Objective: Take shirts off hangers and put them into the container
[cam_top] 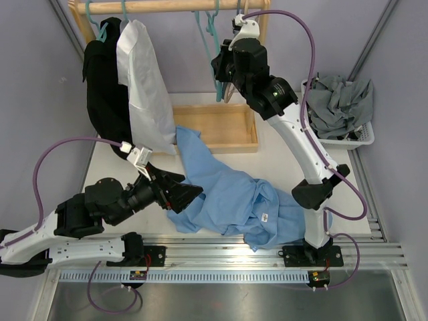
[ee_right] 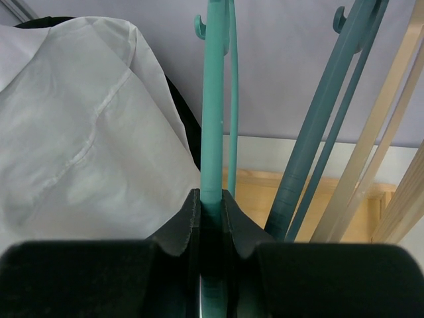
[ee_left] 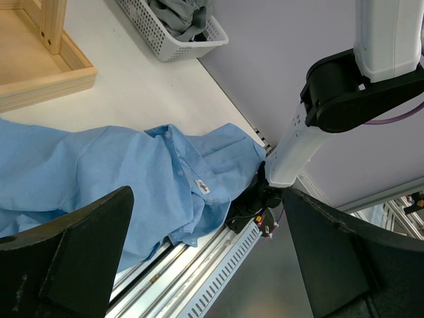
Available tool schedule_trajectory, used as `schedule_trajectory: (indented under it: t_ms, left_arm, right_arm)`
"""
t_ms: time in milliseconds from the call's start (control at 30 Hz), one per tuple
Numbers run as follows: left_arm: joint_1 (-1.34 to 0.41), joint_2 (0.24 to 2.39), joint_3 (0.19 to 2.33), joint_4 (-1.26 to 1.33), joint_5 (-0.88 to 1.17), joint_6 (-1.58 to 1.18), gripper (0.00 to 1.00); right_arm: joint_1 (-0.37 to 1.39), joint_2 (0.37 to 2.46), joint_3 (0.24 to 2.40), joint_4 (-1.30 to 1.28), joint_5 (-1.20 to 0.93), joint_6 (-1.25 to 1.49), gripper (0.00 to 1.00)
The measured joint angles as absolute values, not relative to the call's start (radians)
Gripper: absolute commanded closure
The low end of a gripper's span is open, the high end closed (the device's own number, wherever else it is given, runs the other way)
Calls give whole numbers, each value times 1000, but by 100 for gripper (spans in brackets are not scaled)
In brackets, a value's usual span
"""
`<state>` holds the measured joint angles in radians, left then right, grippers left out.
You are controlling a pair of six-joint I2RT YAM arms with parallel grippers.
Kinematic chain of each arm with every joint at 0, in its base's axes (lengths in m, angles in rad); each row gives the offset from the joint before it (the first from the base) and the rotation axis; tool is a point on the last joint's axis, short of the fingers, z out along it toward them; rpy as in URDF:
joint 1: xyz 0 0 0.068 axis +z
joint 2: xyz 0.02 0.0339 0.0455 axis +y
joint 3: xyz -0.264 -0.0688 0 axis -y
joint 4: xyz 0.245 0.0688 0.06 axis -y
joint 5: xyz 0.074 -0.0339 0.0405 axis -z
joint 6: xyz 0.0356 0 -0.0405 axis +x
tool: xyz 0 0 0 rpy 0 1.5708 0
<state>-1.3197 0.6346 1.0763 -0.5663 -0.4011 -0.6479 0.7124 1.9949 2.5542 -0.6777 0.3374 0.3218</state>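
Note:
A light blue shirt (cam_top: 234, 200) (ee_left: 99, 172) lies spread on the table, off any hanger. My left gripper (cam_top: 186, 194) (ee_left: 205, 195) hovers open high above its left part, nothing between the fingers. A white shirt (cam_top: 144, 87) (ee_right: 79, 132) and a black shirt (cam_top: 103, 80) hang at the left of the rack. Up by the rail, my right gripper (cam_top: 226, 67) (ee_right: 211, 199) is shut on a bare teal hanger (ee_right: 213, 99) (cam_top: 218, 90). The white basket (cam_top: 361, 137) (ee_left: 165, 40) at the right holds a grey shirt (cam_top: 338, 103) (ee_left: 179, 16).
A second teal hanger (ee_right: 318, 132) and a pale wooden hanger (ee_right: 371, 146) hang bare right of the held one. The wooden rail (cam_top: 167, 7) spans the top, and the rack's base tray (cam_top: 221, 127) (ee_left: 46, 73) lies behind the blue shirt. The right arm's base (ee_left: 291, 165) stands near the shirt's collar.

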Motion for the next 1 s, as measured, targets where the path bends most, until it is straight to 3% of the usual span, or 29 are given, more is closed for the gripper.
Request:
schedule_trajectory:
  t_ms: [67, 367, 733, 767, 867, 967, 1000]
  left_arm:
    - [-1321, 635, 1076, -566, -401, -648, 1]
    - [-1327, 637, 1072, -564, -401, -649, 1]
    - [-1338, 636, 1071, -559, -407, -656, 1]
    - [-1339, 636, 1071, -559, -408, -656, 1]
    - [-1343, 634, 1071, -559, -410, -656, 1]
    - [-1344, 630, 1070, -559, -414, -656, 1]
    - [-1344, 628, 1070, -559, -415, -656, 1]
  right_arm:
    - [712, 1992, 2539, -667, 340, 321, 100]
    - [712, 2028, 2667, -723, 359, 292, 100]
    - [710, 2058, 2649, -740, 358, 292, 100]
    - [710, 2061, 2649, -744, 358, 292, 94]
    - [707, 2063, 2647, -745, 356, 294, 58]
    - [707, 2056, 2633, -746, 354, 295, 43]
    - [709, 2048, 2616, -747, 355, 287, 33]
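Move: The right hand still pinches the near shoulder of the bare teal hanger; the rail spot for its hook lies about 15 cm ahead, 1 cm left and 12 cm above. The white shirt hangs roughly 27 cm left and 8 cm ahead, its middle some 10 cm lower; the bare blue hanger hangs 8 cm right and 12 cm ahead, near hand height. From the left hand that rail spot is about 48 cm ahead, 11 cm right and 25 cm above. The right hand lifts the teal hanger 2 cm, lowers it nearly 4 cm below the rail, then opens. ##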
